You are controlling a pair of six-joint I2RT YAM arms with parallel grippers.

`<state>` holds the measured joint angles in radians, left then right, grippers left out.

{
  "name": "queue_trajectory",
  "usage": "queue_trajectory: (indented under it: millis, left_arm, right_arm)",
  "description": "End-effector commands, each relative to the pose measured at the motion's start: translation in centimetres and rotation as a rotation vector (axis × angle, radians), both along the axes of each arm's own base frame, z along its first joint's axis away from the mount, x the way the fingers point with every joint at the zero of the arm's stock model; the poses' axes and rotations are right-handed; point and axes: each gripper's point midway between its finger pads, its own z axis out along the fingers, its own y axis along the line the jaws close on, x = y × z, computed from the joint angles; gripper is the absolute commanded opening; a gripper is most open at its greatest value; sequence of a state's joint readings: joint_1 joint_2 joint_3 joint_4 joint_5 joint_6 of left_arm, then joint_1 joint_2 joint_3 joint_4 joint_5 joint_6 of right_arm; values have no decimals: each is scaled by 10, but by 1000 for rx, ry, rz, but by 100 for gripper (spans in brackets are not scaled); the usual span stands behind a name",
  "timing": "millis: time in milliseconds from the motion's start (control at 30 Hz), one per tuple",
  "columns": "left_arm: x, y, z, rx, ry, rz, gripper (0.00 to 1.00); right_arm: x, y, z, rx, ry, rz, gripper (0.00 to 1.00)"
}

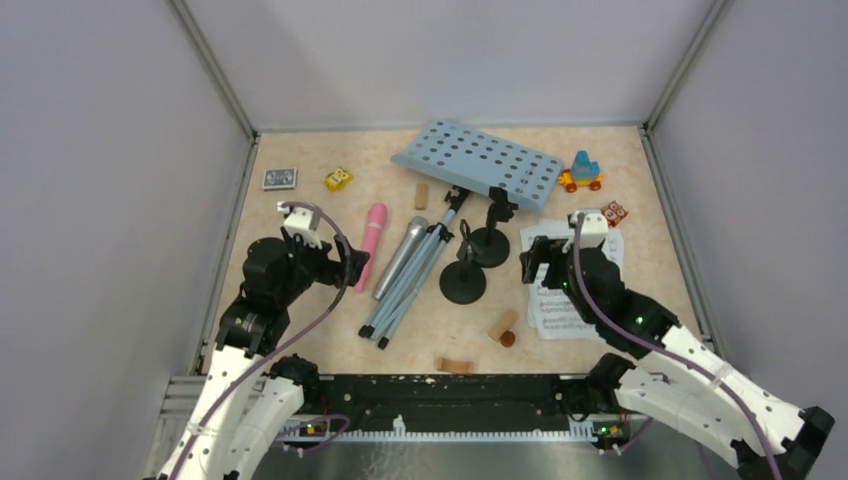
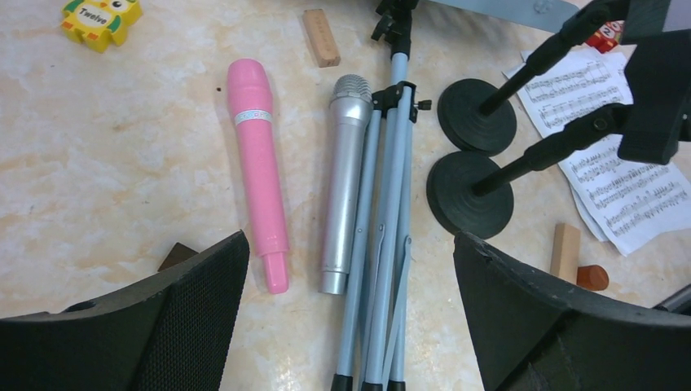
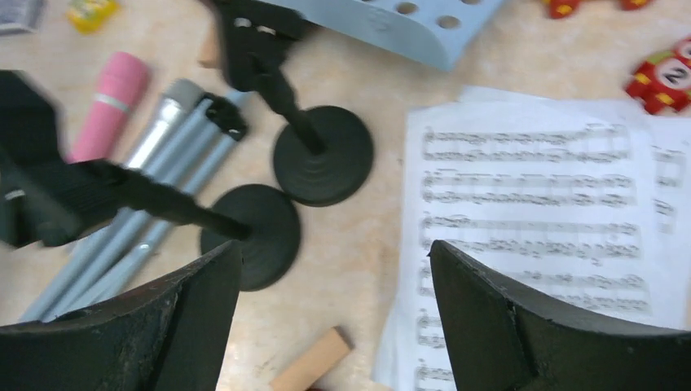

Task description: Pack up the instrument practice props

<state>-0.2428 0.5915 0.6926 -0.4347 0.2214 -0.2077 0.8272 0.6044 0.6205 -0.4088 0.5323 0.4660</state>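
Observation:
The pale blue perforated music rack [image 1: 480,160] lies at the back, its grey-blue tripod legs [image 1: 410,275] folded flat toward the front. A pink microphone [image 1: 371,245] and a silver microphone [image 1: 402,255] lie side by side left of the legs. Two black round-based mic holders [image 1: 489,247] [image 1: 462,285] stand mid-table. White sheet-music pages [image 1: 565,300] lie to the right. My left gripper [image 2: 350,240] hovers open above the pink microphone. My right gripper [image 3: 334,248] is open and empty, over bare table between the nearer holder base [image 3: 261,236] and the pages [image 3: 530,204].
Small toys sit at the back: a yellow one [image 1: 338,179], a blue-and-orange vehicle [image 1: 582,172], a red one [image 1: 614,213]. A dark card box [image 1: 280,178] lies back left. Wooden blocks [image 1: 421,195] [image 1: 503,327] [image 1: 454,365] are scattered. Walls enclose three sides.

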Motion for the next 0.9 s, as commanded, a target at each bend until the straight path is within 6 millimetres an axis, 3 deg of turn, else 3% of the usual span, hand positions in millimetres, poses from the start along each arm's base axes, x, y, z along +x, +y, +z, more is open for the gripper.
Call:
queue_trajectory:
  millis: [0, 100, 167, 267, 400, 733, 867]
  left_arm:
    - [-4, -10, 6, -15, -39, -73, 99]
    - [-4, -5, 8, -12, -50, -37, 99]
    - [-4, -1, 12, -14, -67, -17, 99]
    - [-4, 5, 16, -14, -87, 18, 99]
    - [-2, 17, 18, -2, -98, 90, 99]
    - [-2, 20, 18, -3, -100, 109, 99]
    - [-1, 19, 18, -4, -96, 108, 99]
  right_arm:
    - [13, -25, -19, -107, 139, -33, 84]
    - [27, -41, -4, -2, 120, -23, 84]
    - [31, -66, 15, 24, 48, -74, 85]
    - [24, -90, 37, -2, -23, -133, 85]
    - [5, -107, 58, -31, -130, -192, 86]
    - [-38, -119, 84, -78, -449, -183, 86]
    - [-37, -111, 74, -44, -445, -151, 85]
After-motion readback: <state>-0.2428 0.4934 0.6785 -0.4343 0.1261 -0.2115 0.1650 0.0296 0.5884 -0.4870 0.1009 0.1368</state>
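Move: The nearer black microphone stand, already free of my fingers, is about 11 cm left of my right hand, 3 cm ahead and 12 cm lower. The farther stand is some 12 cm ahead and 5 cm left; the music sheets are centred 14 cm right, 3 cm ahead and 20 cm down; the wood block is 7 cm back and 2 cm left. From my left hand, the nearer stand is roughly 18 cm right, 5 cm ahead. My empty right hand swings about 12 cm to the right, away from the two microphone stands and across above the music sheets. It first dips forward about 3 cm, then draws back and climbs well above its starting height, fingers tipping up some 25 degrees and turning slightly clockwise, still open. My left hand, also open and empty, eases a couple of centimetres left and up. ##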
